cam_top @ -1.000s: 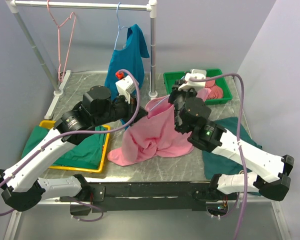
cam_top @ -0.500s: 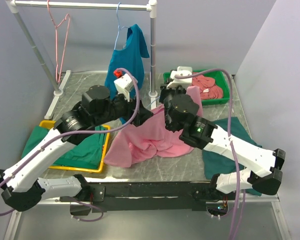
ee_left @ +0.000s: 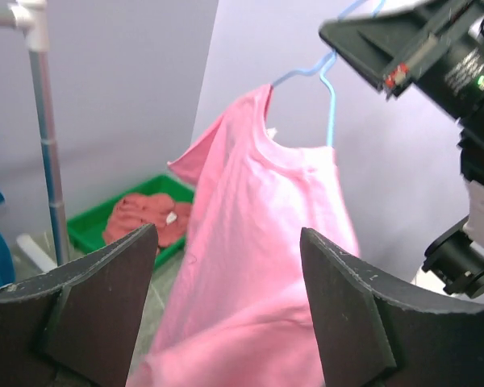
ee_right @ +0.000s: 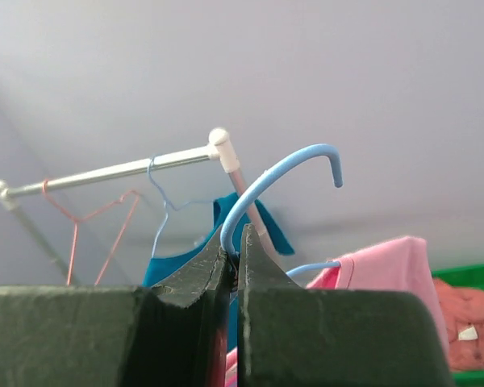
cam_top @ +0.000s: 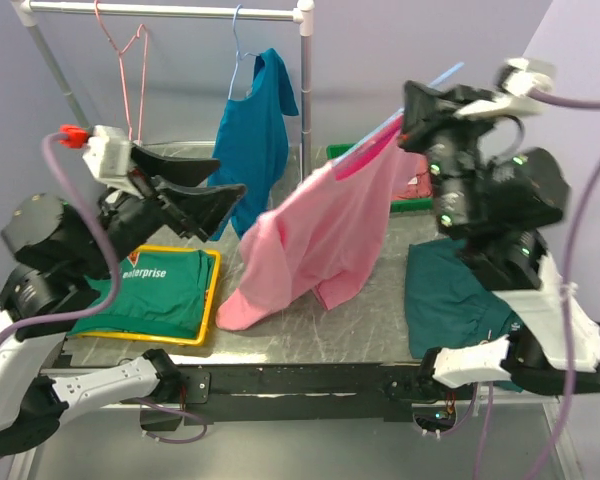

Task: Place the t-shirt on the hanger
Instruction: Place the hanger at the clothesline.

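Note:
The light-blue wire hanger (cam_top: 378, 133) is held high at the right, and my right gripper (cam_top: 420, 105) is shut on it just below the hook (ee_right: 274, 173). The bright pink t-shirt (cam_top: 325, 230) hangs from the hanger by its neck. Its lower end still trails on the table (cam_top: 240, 312). My left gripper (cam_top: 230, 177) stands open to the left of the shirt, apart from it. In the left wrist view the t-shirt (ee_left: 266, 242) and hanger (ee_left: 331, 105) show beyond the spread fingers (ee_left: 105, 282), with nothing between them.
A clothes rack (cam_top: 180, 12) at the back carries a salmon wire hanger (cam_top: 130, 60) and a teal-blue shirt (cam_top: 255, 130). A green bin (ee_left: 89, 222) holds a dusty-rose garment (ee_left: 145, 218). A yellow tray (cam_top: 212, 300) with a green shirt sits front left. A dark teal cloth (cam_top: 455, 290) lies at the right.
My left gripper opened, let go of the shirt and drew back to the left. My right arm lifted the hanger up and to the right, so the shirt now hangs with its lower end still on the table.

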Motion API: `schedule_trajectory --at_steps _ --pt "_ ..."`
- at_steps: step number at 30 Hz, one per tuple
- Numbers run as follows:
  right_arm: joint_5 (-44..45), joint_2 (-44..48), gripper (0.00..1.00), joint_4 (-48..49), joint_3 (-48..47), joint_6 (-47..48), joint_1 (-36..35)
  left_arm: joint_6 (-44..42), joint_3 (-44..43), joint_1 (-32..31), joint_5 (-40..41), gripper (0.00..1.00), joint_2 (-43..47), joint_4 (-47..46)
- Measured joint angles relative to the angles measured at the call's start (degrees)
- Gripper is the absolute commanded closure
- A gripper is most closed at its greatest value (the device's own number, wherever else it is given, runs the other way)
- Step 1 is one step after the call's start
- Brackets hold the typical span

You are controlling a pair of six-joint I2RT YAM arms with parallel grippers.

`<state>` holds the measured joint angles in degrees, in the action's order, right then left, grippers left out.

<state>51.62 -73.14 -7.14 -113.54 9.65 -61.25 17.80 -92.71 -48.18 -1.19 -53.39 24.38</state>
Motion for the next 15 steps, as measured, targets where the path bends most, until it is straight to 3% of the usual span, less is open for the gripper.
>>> schedule_trajectory --at_steps 7,15 --pt "-2.0 7.5 1.00 -2.0 18.6 -7.8 0.0 -0.6 2.2 0.0 -0.7 0.23 1.2 3.7" --pt "-3.0 0.9 1.00 -9.0 32.6 -17.0 -0.2 0.1 16.9 0.0 -5.2 0.25 2.4 11.7"
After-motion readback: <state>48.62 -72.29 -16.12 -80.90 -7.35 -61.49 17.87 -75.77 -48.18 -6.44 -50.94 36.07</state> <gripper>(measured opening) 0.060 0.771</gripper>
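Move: Some 35 cm ahead of the right hand, 12 cm to its left and roughly level with it, is the clothesline's near end. The teal shirt hangs about 27 cm ahead, 23 cm left and 25 cm lower; the green bin sits about 32 cm ahead, 12 cm right and 60 cm below. The pink t-shirt's middle is some 30 cm below this hand and 11 cm left; from the left hand it is 8 cm ahead, 12 cm right, 22 cm below. Sinking quickly by about 24 cm and swinging some 10 cm left, the right hand lowers the blue hanger with the pink t-shirt, its shut fingers still pinching the hanger by the hook; the hand also tips downward by some 20 degrees and rolls left side down. The left hand, fingers staying open and empty, drops about 16 cm beside the shirt, its fingers tilting down too. ##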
